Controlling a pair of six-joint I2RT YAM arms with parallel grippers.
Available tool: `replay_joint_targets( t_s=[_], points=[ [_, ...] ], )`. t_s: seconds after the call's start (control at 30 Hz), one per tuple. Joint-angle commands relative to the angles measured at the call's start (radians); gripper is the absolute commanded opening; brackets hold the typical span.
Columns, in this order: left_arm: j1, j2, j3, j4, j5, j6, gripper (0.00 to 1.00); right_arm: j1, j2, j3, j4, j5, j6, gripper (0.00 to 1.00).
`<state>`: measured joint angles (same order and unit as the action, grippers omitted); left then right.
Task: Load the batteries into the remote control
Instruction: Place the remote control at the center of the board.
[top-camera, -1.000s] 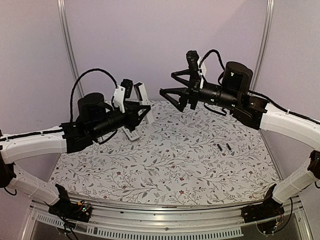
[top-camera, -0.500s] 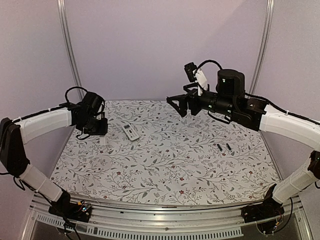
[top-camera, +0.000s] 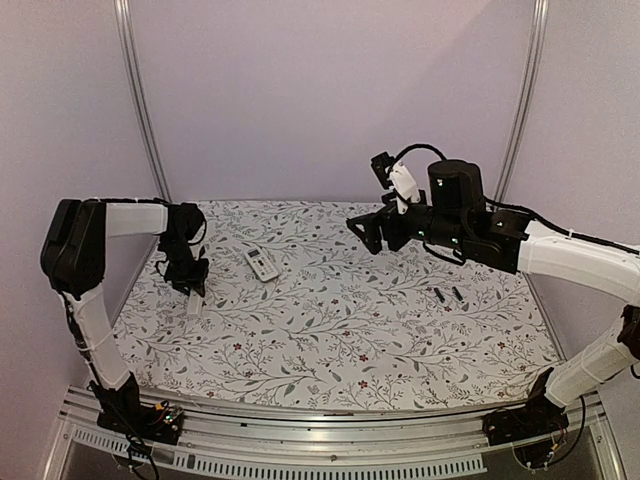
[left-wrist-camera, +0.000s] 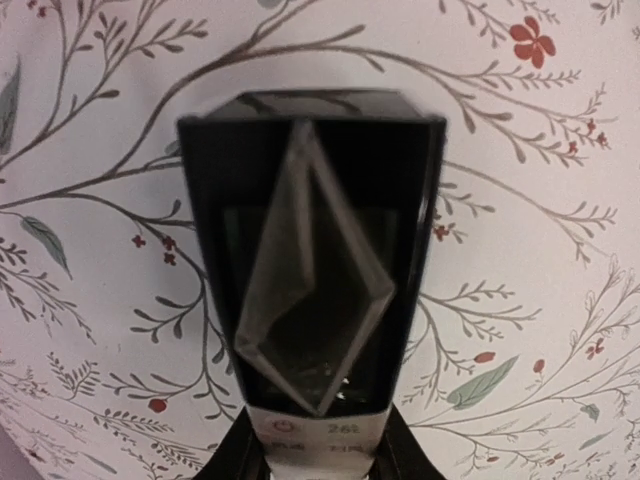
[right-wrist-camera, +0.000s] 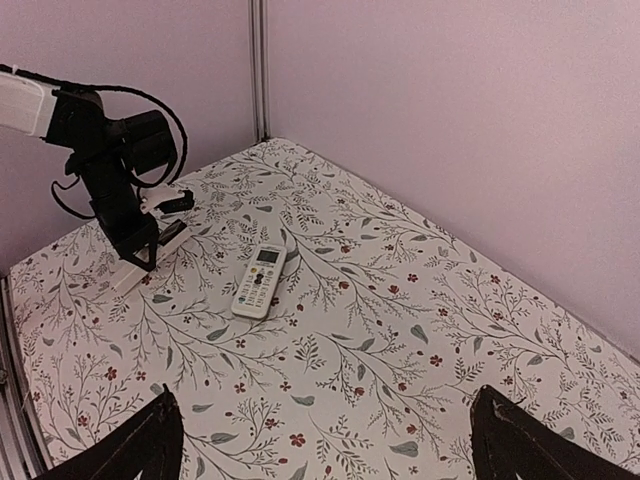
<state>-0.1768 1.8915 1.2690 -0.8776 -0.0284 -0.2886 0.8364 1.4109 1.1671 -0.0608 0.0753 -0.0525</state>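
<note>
A white remote control (top-camera: 262, 264) (right-wrist-camera: 260, 281) lies face up on the flowered table, left of centre. Two small black batteries (top-camera: 447, 294) lie side by side on the cloth at the right. My left gripper (top-camera: 192, 283) (left-wrist-camera: 318, 455) (right-wrist-camera: 137, 250) is low at the table's left side, pointing down and shut on a white slab with a glossy black end (left-wrist-camera: 312, 290) (top-camera: 195, 303). A red power sign is printed on the slab, and its far end meets the cloth. My right gripper (top-camera: 372, 232) (right-wrist-camera: 330, 440) hangs high over the back middle, open and empty.
The purple back wall and two metal posts (top-camera: 140, 100) close off the far side. The table's left edge (top-camera: 125, 300) runs close to the left gripper. A metal rail (top-camera: 320, 430) with both arm bases lines the near edge.
The left arm has swung from high near the middle down to the left side, bringing the held slab onto the cloth. The right gripper has sunk a little and stayed open.
</note>
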Motion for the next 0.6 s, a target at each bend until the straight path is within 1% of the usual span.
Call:
replay_joint_targets(
  t_s=[0.0, 0.1, 0.23, 0.33, 0.43, 0.5, 0.57],
  points=[
    [0.039, 0.080, 0.031, -0.068, 0.057, 0.045, 0.23, -0.009, -0.029, -0.015, -0.030, 0.052, -0.016, 0.99],
    [0.043, 0.105, 0.036, -0.065, 0.070, 0.045, 0.37, -0.011, -0.022, -0.016, -0.033, 0.054, -0.015, 0.99],
    [0.044, 0.095, 0.046, -0.058, 0.079, 0.049, 0.47, -0.011, -0.012, -0.009, -0.032, 0.046, -0.014, 0.99],
    [0.043, 0.039, 0.066, -0.035, 0.044, 0.034, 0.51, -0.011, -0.008, -0.007, -0.032, 0.050, -0.016, 0.99],
    [0.040, -0.052, 0.096, 0.019, 0.009, -0.010, 0.52, -0.013, -0.005, -0.002, -0.032, 0.048, -0.021, 0.99],
    [0.023, -0.134, 0.094, 0.099, -0.034, -0.055, 0.52, -0.019, -0.006, 0.000, -0.033, 0.050, -0.021, 0.99],
    [-0.014, -0.227, 0.062, 0.214, -0.069, -0.103, 0.55, -0.041, -0.008, -0.006, -0.030, 0.048, -0.004, 0.99]
  ],
)
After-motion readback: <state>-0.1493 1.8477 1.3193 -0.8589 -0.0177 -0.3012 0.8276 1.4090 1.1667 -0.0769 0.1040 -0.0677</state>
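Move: The left hand points straight down and still grips the remote control just behind its black display, a little above the board. The spot it goes to is about 3 cm below and some 2 cm back of the hand. The second remote lies about 18 cm to the hand's right, 7 cm farther out and 2 cm lower. From the raised right hand, that spot is some 52 cm left, 1 cm ahead and 30 cm below. Left hand lowers the remote control about 2 cm onto the board, opens, then rises some 5 cm, easing forward. ##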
